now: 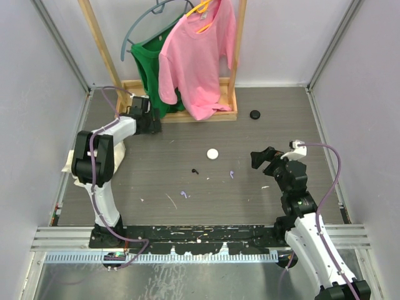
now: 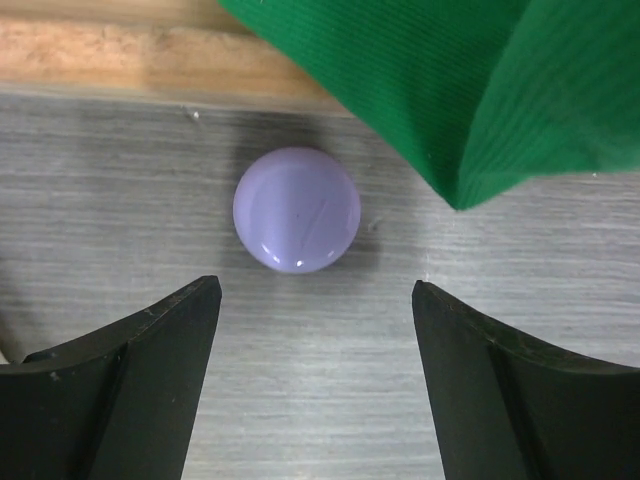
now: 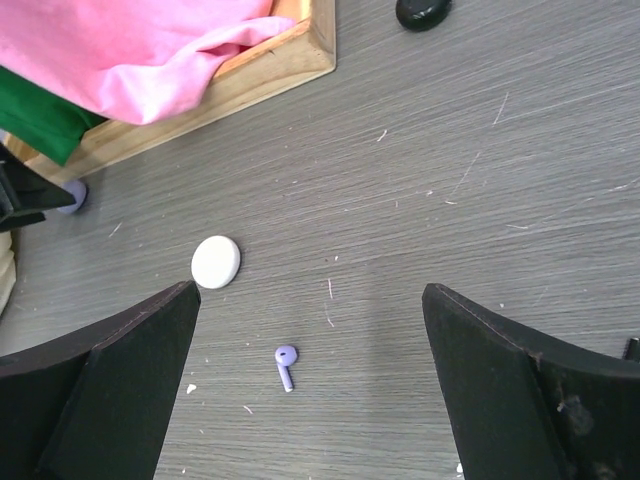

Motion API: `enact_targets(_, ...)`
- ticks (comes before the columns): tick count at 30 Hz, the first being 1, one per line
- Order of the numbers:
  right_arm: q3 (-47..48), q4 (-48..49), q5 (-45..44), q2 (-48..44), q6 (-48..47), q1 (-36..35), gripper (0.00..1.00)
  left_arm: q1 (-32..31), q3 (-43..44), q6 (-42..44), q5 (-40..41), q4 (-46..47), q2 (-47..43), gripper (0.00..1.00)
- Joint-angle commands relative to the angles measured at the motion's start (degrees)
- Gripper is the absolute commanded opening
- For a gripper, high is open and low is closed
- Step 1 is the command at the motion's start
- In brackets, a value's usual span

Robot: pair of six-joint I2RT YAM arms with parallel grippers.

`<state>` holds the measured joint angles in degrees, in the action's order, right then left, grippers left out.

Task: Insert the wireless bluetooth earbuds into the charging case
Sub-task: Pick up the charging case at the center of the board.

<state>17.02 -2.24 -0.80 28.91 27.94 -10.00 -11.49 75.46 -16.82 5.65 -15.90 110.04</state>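
Observation:
A round lilac charging case lies on the grey table just beyond the tips of my left gripper, which is open with nothing between its fingers. In the top view that gripper is by the wooden rack base. A white round case sits mid-table and a black case lies farther back. One lilac earbud lies below and between the tips of my open right gripper. A second lilac earbud and a black earbud rest nearer the front.
A wooden clothes rack stands at the back with a green shirt and a pink shirt hanging. The green hem hangs close to the lilac case. White paint flecks dot the table. A cream cloth lies by the left arm.

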Motion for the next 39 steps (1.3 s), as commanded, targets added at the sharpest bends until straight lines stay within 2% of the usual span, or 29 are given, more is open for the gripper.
enact_targets(1, 1.12, 3.29, 2.19, 0.23, -0.59, 0.17, 1.00, 0.94, 5.15, 2.41, 0.43, 0.72, 2.79, 0.78)
enact_targets(9, 1.96, -0.01, 1.86, -1.23, -3.13, 0.16, 1.00, 2.86, 12.33, 2.73, -1.54, -3.77, 9.06, 0.70)
enact_targets(16, 2.32, -0.39, 2.24, -0.76, -4.19, 0.16, 1.00, 2.96, 13.61, 2.83, -3.79, -6.58, 10.26, 0.60)
enact_targets(26, 2.96, -2.04, 5.98, 1.50, -5.15, 0.19, 1.00, 2.96, 8.02, 0.90, -6.18, -6.94, 5.65, 0.42)
enact_targets(35, 3.99, -1.73, 16.54, 5.91, -5.31, 0.05, 1.00, 2.71, -3.60, -8.78, -10.90, -2.48, -5.01, 0.41)
enact_targets(39, 4.43, -0.88, 18.10, 6.24, -4.71, -1.72, 1.00, 2.27, -9.06, -11.81, -13.81, 0.27, -10.99, 0.41)
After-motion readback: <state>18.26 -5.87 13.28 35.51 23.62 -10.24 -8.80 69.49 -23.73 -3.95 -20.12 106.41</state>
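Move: The purple charging case lies just under the left hand's open fingers: about 3 cm ahead, 1 cm left and 3 cm below. The green shirt's hem hangs roughly 7 cm ahead and 5 cm right of that hand; the white case lies some 9 cm back and 26 cm right, the beige cloth about 10 cm back and 23 cm left. From the right hand, the purple case is some 22 cm ahead, 48 cm left and 13 cm lower. The left hand's two fingertips close on the sides of the purple charging case after easing about 3 cm forward, 1 cm left and 2 cm down over it; keeping that pinch, the hand draws back some 8 cm, rising about 1 cm late on, its left side dipping. The open, empty right hand goes about 4 cm left and 3 cm down, swinging some 15 degrees counter-clockwise. ##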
